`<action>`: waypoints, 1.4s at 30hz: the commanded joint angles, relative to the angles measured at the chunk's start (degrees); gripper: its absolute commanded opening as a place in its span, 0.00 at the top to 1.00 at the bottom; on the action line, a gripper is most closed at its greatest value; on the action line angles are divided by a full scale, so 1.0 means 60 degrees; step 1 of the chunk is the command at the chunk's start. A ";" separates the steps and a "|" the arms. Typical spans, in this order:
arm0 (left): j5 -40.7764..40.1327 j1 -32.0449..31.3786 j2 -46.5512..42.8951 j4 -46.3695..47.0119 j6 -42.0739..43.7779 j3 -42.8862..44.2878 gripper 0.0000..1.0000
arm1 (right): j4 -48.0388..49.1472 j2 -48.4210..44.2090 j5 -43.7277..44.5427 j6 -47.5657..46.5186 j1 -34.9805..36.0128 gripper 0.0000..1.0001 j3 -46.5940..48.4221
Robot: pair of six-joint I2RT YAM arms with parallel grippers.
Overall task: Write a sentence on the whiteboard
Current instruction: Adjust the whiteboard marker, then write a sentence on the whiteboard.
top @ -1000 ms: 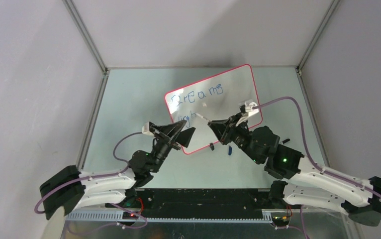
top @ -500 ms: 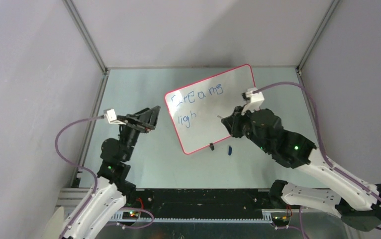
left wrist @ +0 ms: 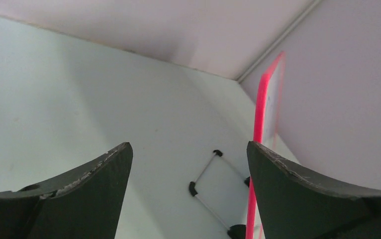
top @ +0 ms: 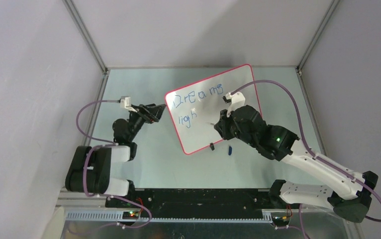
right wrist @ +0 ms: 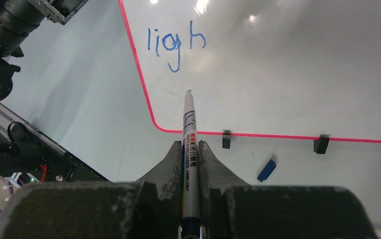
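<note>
The whiteboard point(top: 201, 137) stands tilted on the table, red rim around it. Part of the sentence is on it in blue: "Dreams" point(top: 198, 95) above and "ligh" point(top: 188, 119) below, the latter also in the right wrist view point(right wrist: 176, 42). My right gripper point(right wrist: 190, 147) is shut on a white marker point(right wrist: 188, 114). The marker's tip points at the board just below "ligh"; whether it touches I cannot tell. My left gripper point(top: 156, 112) stands open and empty at the board's left edge, its right finger beside the red rim point(left wrist: 259, 114).
A blue marker cap point(top: 230, 149) lies on the table in front of the board, near a black clip foot point(top: 211, 146). A wire stand point(left wrist: 206, 172) shows behind the board. The enclosure's walls close in the table at back, left and right.
My left arm has pulled back from the board's lower left corner to its left edge, and its jaws have spread wider. My right gripper with the marker shifted slightly over the board's front.
</note>
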 commanded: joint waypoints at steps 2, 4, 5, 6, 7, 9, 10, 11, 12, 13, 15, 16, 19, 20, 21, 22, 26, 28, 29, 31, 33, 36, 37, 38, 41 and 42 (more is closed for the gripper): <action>0.2425 0.0520 0.1072 0.3400 -0.1286 0.0312 0.15 | 0.0245 0.0064 -0.0127 -0.0312 0.0042 1.00 0.0363; 0.1894 0.0561 0.1038 0.3397 -0.1335 0.0119 0.17 | 0.0320 0.0151 -0.0193 -0.0340 0.0046 1.00 0.0357; 0.1732 0.0565 0.0886 0.3392 -0.1246 -0.0073 0.17 | 0.0350 0.0172 -0.0202 -0.0345 0.0056 1.00 0.0364; 0.1417 0.0575 0.0788 0.3384 -0.1192 -0.0184 0.17 | 0.0363 0.0218 -0.0208 -0.0360 0.0052 1.00 0.0362; 0.1252 0.0579 0.0615 0.3370 -0.1122 -0.0369 0.17 | 0.0357 0.0236 -0.0202 -0.0369 0.0059 1.00 0.0359; 0.1098 0.0620 0.0486 0.3375 -0.1098 -0.0508 0.16 | 0.0342 0.0281 -0.0179 -0.0400 0.0051 1.00 0.0364; 0.1130 0.0625 0.0485 0.3368 -0.1096 -0.0511 0.16 | 0.0329 0.0282 -0.0151 -0.0417 0.0051 1.00 0.0369; 0.1182 0.0626 0.0507 0.3385 -0.1131 -0.0469 0.15 | 0.0338 0.0264 -0.0141 -0.0435 0.0051 1.00 0.0348; 0.1433 0.0627 0.0604 0.3389 -0.1157 -0.0316 0.16 | 0.0369 0.0258 -0.0139 -0.0463 0.0051 1.00 0.0323; 0.1597 0.0627 0.0669 0.3390 -0.1238 -0.0202 0.16 | 0.0394 0.0229 -0.0123 -0.0479 0.0047 1.00 0.0282; 0.2154 0.0602 0.0956 0.3401 -0.1414 0.0197 0.19 | 0.0458 0.0180 -0.0116 -0.0491 0.0043 1.00 0.0233; 0.2474 0.0573 0.1163 0.3404 -0.1489 0.0455 0.23 | 0.0502 0.0158 -0.0126 -0.0502 0.0039 1.00 0.0207; 0.2855 0.0422 0.1340 0.3412 -0.1493 0.0681 0.33 | 0.0588 0.0094 -0.0156 -0.0511 0.0039 1.00 0.0135; 0.2879 0.0338 0.1336 0.3407 -0.1440 0.0697 0.35 | 0.0604 0.0093 -0.0169 -0.0518 0.0030 1.00 0.0128; 0.2901 0.0255 0.1335 0.3406 -0.1364 0.0700 0.35 | 0.0621 0.0092 -0.0175 -0.0520 0.0035 1.00 0.0116; 0.2909 0.0229 0.1393 0.3394 -0.1334 0.0727 0.36 | 0.0631 0.0099 -0.0178 -0.0530 0.0028 1.00 0.0104; 0.3141 0.0165 0.1929 0.3405 -0.1617 0.1156 0.46 | 0.0685 0.0178 -0.0174 -0.0533 0.0035 1.00 0.0070; 0.3292 0.0130 0.2159 0.3405 -0.1751 0.1354 0.52 | 0.0740 0.0229 -0.0170 -0.0545 0.0027 1.00 0.0046; 0.3319 0.0097 0.2208 0.3405 -0.1767 0.1394 0.53 | 0.0762 0.0256 -0.0131 -0.0552 0.0024 1.00 0.0052; 0.3351 0.0014 0.2253 0.3405 -0.1724 0.1463 0.56 | 0.0812 0.0348 -0.0008 -0.0571 0.0024 1.00 0.0056; 0.3388 -0.0076 0.2269 0.3405 -0.1656 0.1502 0.57 | 0.0864 0.0461 0.0172 -0.0586 0.0033 1.00 0.0057; 0.3475 -0.0154 0.2378 0.3405 -0.1669 0.1627 0.64 | 0.0998 0.0699 0.0388 -0.0592 0.0012 1.00 0.0056; 0.3475 -0.0165 0.2423 0.3405 -0.1689 0.1648 0.69 | 0.1087 0.0754 0.0403 -0.0603 0.0019 1.00 0.0060; 0.3475 -0.0164 0.2450 0.3405 -0.1715 0.1682 0.72 | 0.1141 0.0880 0.0423 -0.0614 0.0013 1.00 0.0055; 0.3471 -0.0172 0.2538 0.3409 -0.1776 0.1725 0.87 | 0.1422 0.1215 0.0438 -0.0701 0.0032 1.00 0.0062; 0.3474 -0.0173 0.2544 0.3407 -0.1787 0.1726 0.88 | 0.1477 0.1283 0.0453 -0.0774 0.0026 1.00 0.0052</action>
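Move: The grip spot on the whiteboard's left edge lies about 5 cm right of the left hand, level fore-and-aft and 2 cm higher; the board's upper left corner is some 3 cm right, 3 cm ahead and 5 cm up. From the right hand, the blank spot beside "ligh" lies about 9 cm ahead, 6 cm left and 4 cm below; the middle of "ligh" is some 7 cm ahead, 13 cm left and 5 cm below. The left fingers close from wide open and pinch the whiteboard's left edge, after the hand travels right about 5 cm and rises a little, turning some 20 degrees clockwise. The right hand keeps its grip on the marker, creeping, then easing forward, left and down towards the blank spot beside "ligh", about 3 cm in all. ##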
